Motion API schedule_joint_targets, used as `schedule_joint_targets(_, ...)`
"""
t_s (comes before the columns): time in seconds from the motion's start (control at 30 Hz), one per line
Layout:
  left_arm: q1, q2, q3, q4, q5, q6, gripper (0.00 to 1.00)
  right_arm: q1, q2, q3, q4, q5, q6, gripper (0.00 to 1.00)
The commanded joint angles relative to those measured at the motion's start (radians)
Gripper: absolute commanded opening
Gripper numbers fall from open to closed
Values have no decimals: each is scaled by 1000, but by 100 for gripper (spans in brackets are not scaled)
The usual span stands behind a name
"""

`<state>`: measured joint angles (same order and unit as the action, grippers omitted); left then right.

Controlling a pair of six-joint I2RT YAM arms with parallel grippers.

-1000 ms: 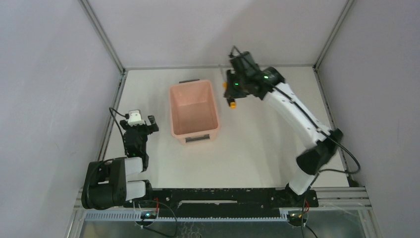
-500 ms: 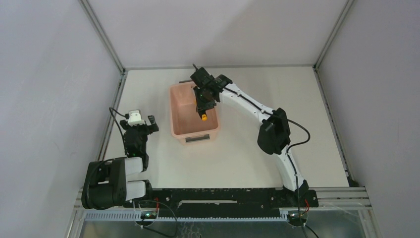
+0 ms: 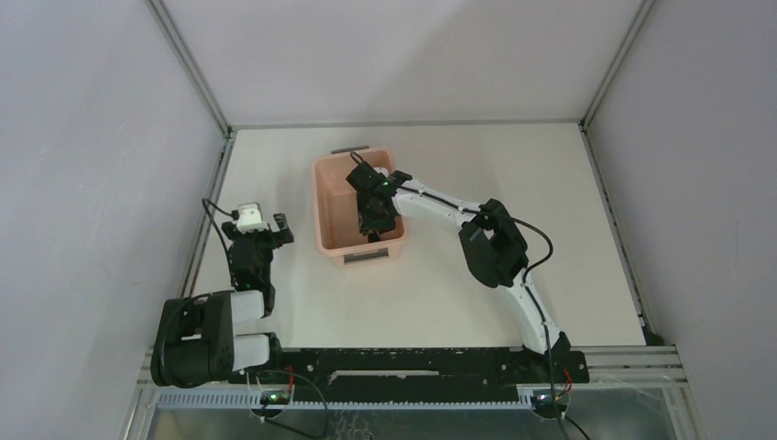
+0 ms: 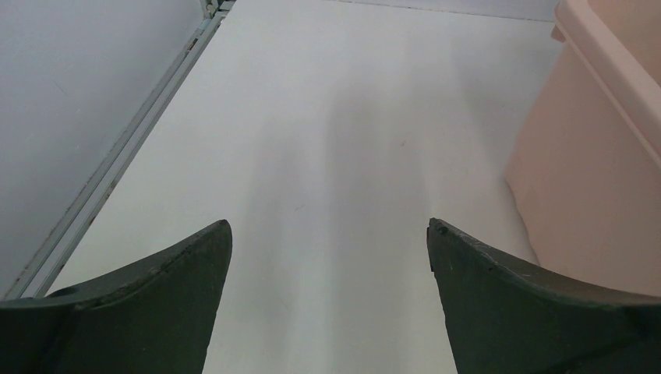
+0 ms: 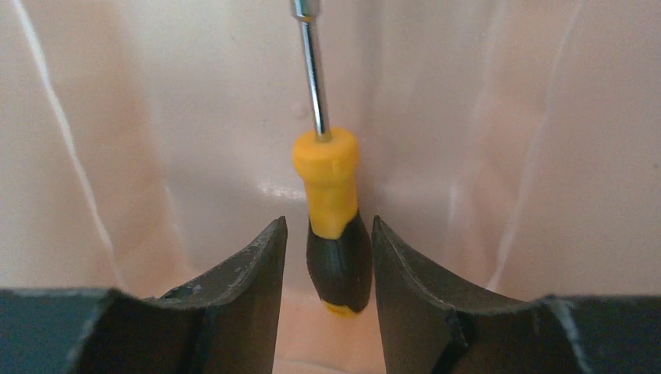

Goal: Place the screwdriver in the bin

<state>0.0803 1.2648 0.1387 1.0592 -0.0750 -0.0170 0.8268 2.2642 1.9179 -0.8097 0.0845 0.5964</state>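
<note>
The salmon-pink bin (image 3: pixel 320 209) stands on the white table, left of centre. My right gripper (image 3: pixel 374 218) reaches down inside it near its front right corner. In the right wrist view the screwdriver (image 5: pixel 331 204), with a yellow-orange and black handle and a thin metal shaft pointing away, sits between the open fingers of the right gripper (image 5: pixel 328 221). A small gap shows on each side of the handle, with the bin's pink wall (image 5: pixel 156 117) all around. From above, the gripper hides the screwdriver. My left gripper (image 4: pixel 329 226) is open and empty, beside the bin's left wall (image 4: pixel 592 156).
The bin has a dark handle (image 3: pixel 350 149) at its far end and a label (image 3: pixel 366 258) at its near end. The left arm (image 3: pixel 252 243) rests low by the table's left edge. Metal frame rails (image 3: pixel 209 215) border the table.
The right arm swung left from beside the bin, carrying the screwdriver over the rim and down inside. Its jaws have since parted from the handle. The left arm has not moved.
</note>
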Motion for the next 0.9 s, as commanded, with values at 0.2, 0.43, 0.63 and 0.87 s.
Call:
schedule_joint_targets(0.2,-5,-9,38,25,-3,12,100,35,-90,57,48,87,-29,65)
schedule_joint_targets(0.43,-7,-8,38,25,-3,12,100,40,-286,64,13,229,-126,80)
schedule_joint_targets(0.63,-6,-8,38,25,-3,12,100,10,-523,-109,36,350,-198,99)
schedule_joint_targets(0.87,-5,-8,38,25,-3,12,100,-301,-839,-473,47,382,-253,100)
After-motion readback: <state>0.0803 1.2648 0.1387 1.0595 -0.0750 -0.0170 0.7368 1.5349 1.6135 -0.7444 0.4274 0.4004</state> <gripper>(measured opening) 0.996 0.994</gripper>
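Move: The screwdriver lies on the bin floor, its handle between the right hand's already half-open fingers; its middle is about 3 cm ahead of that hand and 1 cm below. The bin's middle is roughly 5 cm ahead and 3 cm left, its right rim some 3 cm ahead, 5 cm right and 11 cm up. From the left hand, the screwdriver is about 25 cm right, 1 cm ahead and 8 cm below. The screwdriver's handle is left behind as the right fingers spread from about half open to fully open, the hand easing barely a centimetre left down in the bin. Then it rises straight out, faster and faster, some 23 cm, and near the top swings right over the rim, ending about 15 cm right of its start and still travelling, the fingers tilting some 30 degrees from pointing down towards forward. ##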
